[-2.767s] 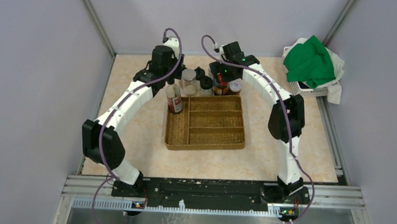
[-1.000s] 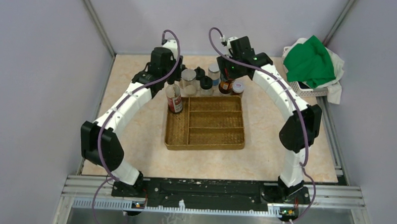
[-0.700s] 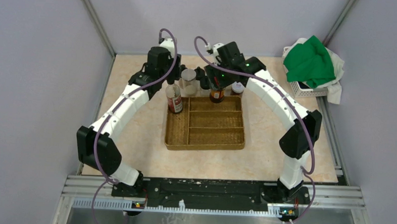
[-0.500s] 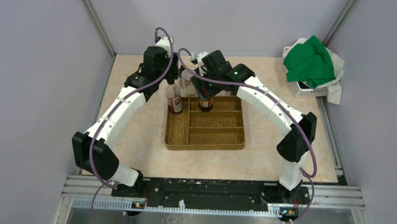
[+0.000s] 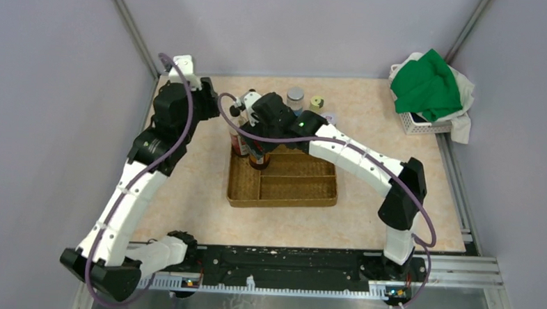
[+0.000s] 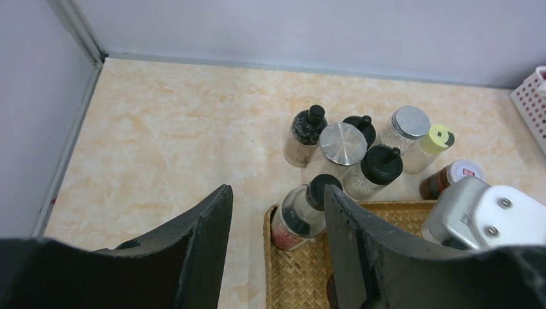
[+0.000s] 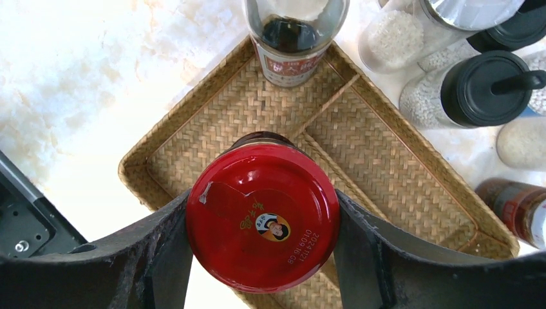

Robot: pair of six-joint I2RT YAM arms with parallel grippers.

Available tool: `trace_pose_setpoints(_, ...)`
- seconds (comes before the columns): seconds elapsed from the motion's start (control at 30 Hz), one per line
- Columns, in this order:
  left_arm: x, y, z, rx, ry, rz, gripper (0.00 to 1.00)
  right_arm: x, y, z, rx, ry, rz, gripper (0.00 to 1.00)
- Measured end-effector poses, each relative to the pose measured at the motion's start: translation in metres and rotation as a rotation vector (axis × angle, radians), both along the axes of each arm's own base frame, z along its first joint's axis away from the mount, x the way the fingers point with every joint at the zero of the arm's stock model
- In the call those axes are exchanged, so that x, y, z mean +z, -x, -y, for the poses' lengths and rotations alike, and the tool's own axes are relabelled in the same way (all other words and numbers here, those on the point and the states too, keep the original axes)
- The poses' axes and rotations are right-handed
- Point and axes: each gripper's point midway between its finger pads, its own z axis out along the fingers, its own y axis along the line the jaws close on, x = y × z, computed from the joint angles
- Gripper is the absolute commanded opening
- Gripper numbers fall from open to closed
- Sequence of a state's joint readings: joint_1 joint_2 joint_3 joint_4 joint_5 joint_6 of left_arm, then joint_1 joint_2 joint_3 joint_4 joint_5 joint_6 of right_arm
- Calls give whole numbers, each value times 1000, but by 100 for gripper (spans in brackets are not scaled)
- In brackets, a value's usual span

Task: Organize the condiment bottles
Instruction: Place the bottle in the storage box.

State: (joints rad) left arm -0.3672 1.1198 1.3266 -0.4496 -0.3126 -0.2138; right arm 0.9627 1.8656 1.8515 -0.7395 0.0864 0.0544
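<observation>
My right gripper [image 7: 261, 199] is shut on a red-lidded jar [image 7: 263, 215], over the left part of the woven tray [image 7: 399, 174]. In the top view this right gripper [image 5: 260, 145] is just in front of the tall black-capped, red-labelled bottle [image 5: 238, 135], which stands upright in the tray's far-left corner. My left gripper [image 6: 277, 193] is open and empty, raised to the left of that bottle [image 6: 302, 212]. Behind the tray cluster a silver-lidded jar [image 6: 342, 143], black-capped shakers [image 6: 382, 164], a yellow-green-capped shaker [image 6: 433, 145] and a white-lidded red jar [image 6: 451, 179].
A white basket with a green cloth [image 5: 430, 88] sits at the back right corner. Grey walls close in the table on the left, back and right. The tray's rim [image 5: 282, 200] lies mid-table, and my two arms do not cross, the right gripper above its far-left part and the left one to the left of it.
My right arm carried the red-lidded jar from the cluster behind the tray leftward to over the tray's left part. My left arm rose and drew back to the left, away from the tall bottle.
</observation>
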Motion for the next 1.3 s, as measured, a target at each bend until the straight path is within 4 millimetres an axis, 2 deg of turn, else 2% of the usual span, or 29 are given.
trace_pose_setpoints(0.17, 21, 33, -18, 44, 52, 62, 61, -8, -5, -11, 3, -25, 21, 27)
trace_pose_setpoints(0.37, 25, 54, -27, 59, 78, 80, 60, -16, -18, -34, 4, -74, 60, 26)
trace_pose_setpoints(0.53, 17, 58, -28, 60, 78, 64, 60, -40, -25, -51, 13, -68, 56, 26)
trace_pose_setpoints(0.73, 10, 58, -28, 60, 70, 45, 59, -77, -25, -58, 19, -13, 20, 26)
trace_pose_setpoints(0.97, 6, 57, -27, 57, 68, 39, 59, -77, -29, -60, 10, -22, 36, 27)
trace_pose_setpoints(1.03, 5, 56, -27, 56, 68, 39, 59, -77, -29, -60, 10, -22, 36, 32)
trace_pose_setpoints(1.2, 3, 53, -27, 56, 60, 36, 59, -81, -29, -61, 11, -16, 31, 60)
trace_pose_setpoints(1.3, 1, 51, -26, 57, 53, 28, 59, -82, -29, -60, 11, -14, 30, 65)
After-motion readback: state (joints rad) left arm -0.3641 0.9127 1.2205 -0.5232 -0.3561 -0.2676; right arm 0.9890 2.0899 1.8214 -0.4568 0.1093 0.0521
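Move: My right hand already holds the red-lidded jar above the storage box. Its spot, the far part of the box's left compartment, lies about 3 cm ahead, 6 cm left and 12 cm down. The big glass bottle stands some 9 cm ahead and 8 cm left; the silver-lidded jar is roughly 16 cm ahead and 1 cm left. From my left hand the spot is about 2 cm back, 6 cm right and 26 cm down. My right hand carries the red-lidded jar left and slightly forward over the divider towards the glass bottle, then lowers it into the left compartment, about 8 cm down in all, and stays there with its grip kept. My open, empty left hand draws back some 6 cm and a little left, clear of the bottle. ##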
